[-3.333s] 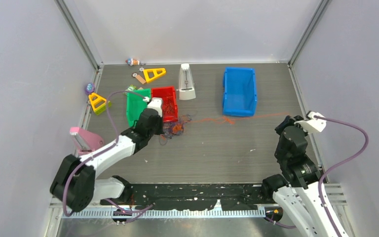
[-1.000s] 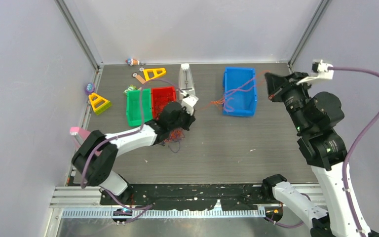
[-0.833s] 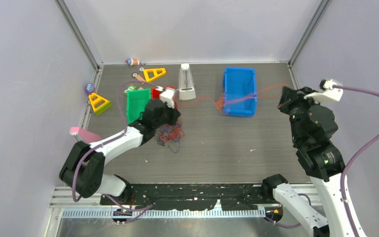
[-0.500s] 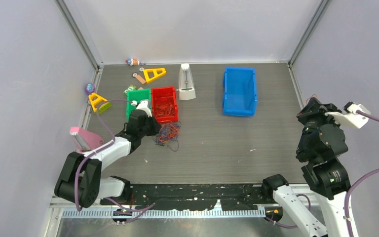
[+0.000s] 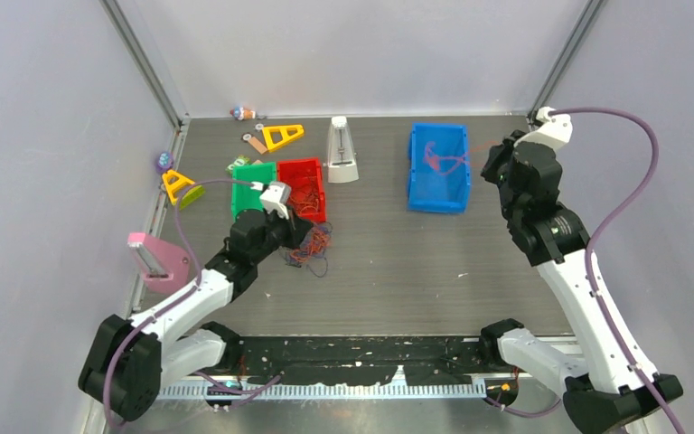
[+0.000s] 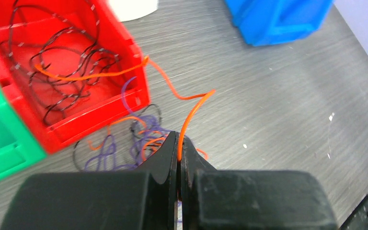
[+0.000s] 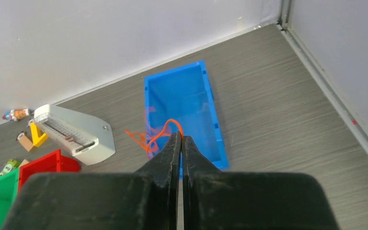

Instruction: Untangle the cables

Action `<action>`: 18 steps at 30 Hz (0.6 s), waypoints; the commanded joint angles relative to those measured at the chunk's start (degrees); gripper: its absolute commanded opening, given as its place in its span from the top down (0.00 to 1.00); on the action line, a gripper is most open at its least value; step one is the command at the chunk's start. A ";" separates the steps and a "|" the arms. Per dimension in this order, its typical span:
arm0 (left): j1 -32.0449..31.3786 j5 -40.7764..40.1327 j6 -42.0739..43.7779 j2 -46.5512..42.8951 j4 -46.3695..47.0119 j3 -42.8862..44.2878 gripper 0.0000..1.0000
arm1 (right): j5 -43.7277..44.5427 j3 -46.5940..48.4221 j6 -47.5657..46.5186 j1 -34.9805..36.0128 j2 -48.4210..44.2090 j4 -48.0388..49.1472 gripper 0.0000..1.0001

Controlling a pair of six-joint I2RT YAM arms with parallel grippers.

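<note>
A tangle of thin orange, purple and black cables (image 5: 310, 246) lies on the table just in front of the red bin (image 5: 300, 189); it also shows in the left wrist view (image 6: 124, 143). Black strands (image 6: 67, 57) lie inside the red bin (image 6: 124, 48). My left gripper (image 6: 178, 143) is shut on an orange cable (image 6: 191, 108) that runs up over the red bin's rim. My right gripper (image 7: 181, 139) is shut on another orange cable (image 7: 160, 134), whose loops hang over the blue bin (image 7: 187, 110). From above this cable (image 5: 441, 159) sits in the blue bin (image 5: 421, 194), next to my right gripper (image 5: 492, 165).
A green bin (image 5: 251, 187) stands left of the red one. A white metronome (image 5: 342, 150), yellow triangle pieces (image 5: 281, 136) and small toys lie at the back left. A pink object (image 5: 154, 258) sits at the left edge. Walls close in the table.
My right arm swung from the right edge up and back to the blue bin, bringing its orange cable into it. My left gripper shifted slightly right beside the tangle.
</note>
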 commanded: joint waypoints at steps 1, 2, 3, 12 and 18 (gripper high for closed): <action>-6.13 -3.85 8.27 -3.70 4.54 -0.27 1.00 | -5.57 5.72 1.13 -0.05 2.61 5.70 0.95; -7.09 -4.41 9.29 -4.14 4.67 -0.32 1.00 | -6.96 6.20 1.10 -0.05 3.40 6.06 0.95; -7.78 -4.68 9.98 -4.46 4.87 -0.37 1.00 | -7.47 7.28 1.05 -0.09 5.11 6.64 0.95; -12.55 -4.13 15.08 -7.49 7.72 -1.83 1.00 | -8.02 13.00 0.56 -0.58 14.49 7.83 0.95; -16.58 -7.31 18.86 -12.53 10.07 -4.28 1.00 | -8.68 12.60 1.00 -2.07 17.18 9.42 0.95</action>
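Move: The right hand, already gripping an orange cable, has the blue box about 24 cm ahead, 12 cm to its left and 32 cm below; the metronome stands some 31 cm left of that box and 3 cm farther out. The left hand keeps an orange strand; the cable tangle lies roughly 5 cm ahead, 2 cm right and 12 cm below, with the red box 17 cm straight ahead and 10 cm below. Right hand carries its cable 8 cm forward and 4 cm left towards the blue box; left draws strand back-right, rising. ##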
